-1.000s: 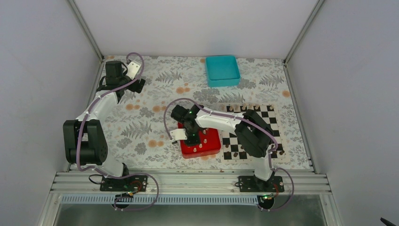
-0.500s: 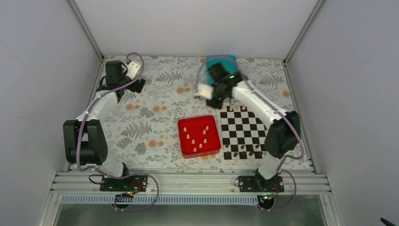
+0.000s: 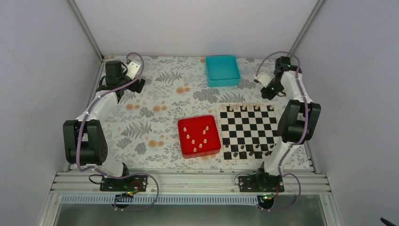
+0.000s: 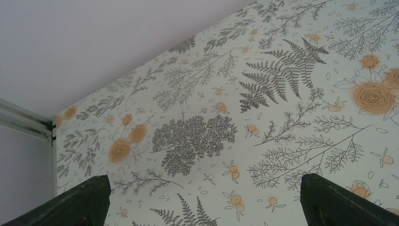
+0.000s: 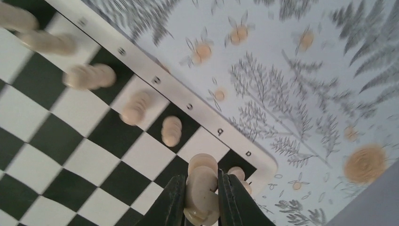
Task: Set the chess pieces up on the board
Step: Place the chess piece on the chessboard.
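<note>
In the right wrist view my right gripper (image 5: 202,178) is shut on a cream chess piece (image 5: 202,200), hanging over the corner of the board (image 5: 61,141). Several cream chess pieces (image 5: 171,130) stand in a row along that edge. From above, the right gripper (image 3: 269,93) is by the far right corner of the black-and-white board (image 3: 247,129). More cream pieces (image 3: 197,139) lie in the red tray (image 3: 214,123). My left gripper (image 3: 139,85) is far off at the back left, open (image 4: 211,202) over bare floral cloth.
A teal tray (image 3: 222,70) sits at the back centre. Dark pieces (image 3: 242,151) line the board's near edge. The enclosure's right wall and corner post stand close to the right arm (image 3: 294,117). The floral cloth (image 3: 155,117) lies between the left arm and the red tray.
The right arm swung from over the red tray, past the teal tray, to the board's far right corner, carrying the cream piece. The left arm has not moved.
</note>
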Tool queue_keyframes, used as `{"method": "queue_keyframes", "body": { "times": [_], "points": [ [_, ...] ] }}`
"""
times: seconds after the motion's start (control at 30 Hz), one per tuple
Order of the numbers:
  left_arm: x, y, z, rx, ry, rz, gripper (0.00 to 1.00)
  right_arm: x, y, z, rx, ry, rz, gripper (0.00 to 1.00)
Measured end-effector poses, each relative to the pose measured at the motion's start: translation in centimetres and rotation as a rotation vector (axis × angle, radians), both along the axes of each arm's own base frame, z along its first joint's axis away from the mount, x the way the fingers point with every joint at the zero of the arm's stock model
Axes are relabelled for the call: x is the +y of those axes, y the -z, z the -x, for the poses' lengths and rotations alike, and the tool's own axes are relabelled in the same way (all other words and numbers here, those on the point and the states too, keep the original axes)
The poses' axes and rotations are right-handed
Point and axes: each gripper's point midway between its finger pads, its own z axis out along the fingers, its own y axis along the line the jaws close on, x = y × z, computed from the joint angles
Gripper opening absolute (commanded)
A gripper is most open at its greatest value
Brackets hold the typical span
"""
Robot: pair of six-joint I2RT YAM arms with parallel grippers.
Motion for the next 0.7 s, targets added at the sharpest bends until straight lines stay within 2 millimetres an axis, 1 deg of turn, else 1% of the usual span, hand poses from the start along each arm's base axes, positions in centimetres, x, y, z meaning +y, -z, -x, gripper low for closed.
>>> {"method": "queue_keyframes", "body": {
  "times": [0.1,0.2,0.27,0.37,0.53,0.7],
  "points": [
    [0.0,0.0,0.0,-0.001,0.001,0.001,1.00,-2.0,2.7,0.3,0.060,0.037,0.003,0.10],
    [0.0,0.0,0.0,-0.001,0.003,0.002,1.00,-2.4,4.6,0.8,0.109,0.041,0.005,0.10],
    [-0.1,0.0,0.0,-0.001,0.004,0.003,1.00,-2.4,5.5,0.9,0.126,0.041,0.006,0.10],
    [-0.1,-0.1,0.0,-0.001,0.004,0.003,1.00,-2.4,6.4,0.7,0.137,0.041,0.005,0.11],
    [-0.1,0.0,0.0,-0.001,0.004,0.003,1.00,-3.1,7.8,0.6,0.156,0.054,0.015,0.11],
    [0.0,0.0,0.0,0.000,0.004,0.004,1.00,-3.8,8.9,1.1,0.178,0.071,0.025,0.12]
  ]
}}
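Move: The right hand holds a chess piece high over the board's far edge. Its square, the empty b1 in the far row, lies about 12 cm below, some 4 cm to the right and 1 cm back. In that same row, the white piece on c1 stands directly left of the square, 4 cm from it, the taller d1 piece 8 cm left of it, and the corner a1 piece 4 cm right of it. From the idle left hand, b1 lies roughly 64 cm right, 6 cm back and 18 cm below. The right arm lowers the held piece about 9 cm towards the empty b1 square, fast at first and then slower, while shifting some 4 cm to the right so that it comes down in the gap between the c1 and a1 pieces. On the way the wrist tips about 10 degrees until the fingers point almost straight down, and they keep their closed pinch on the piece throughout. ##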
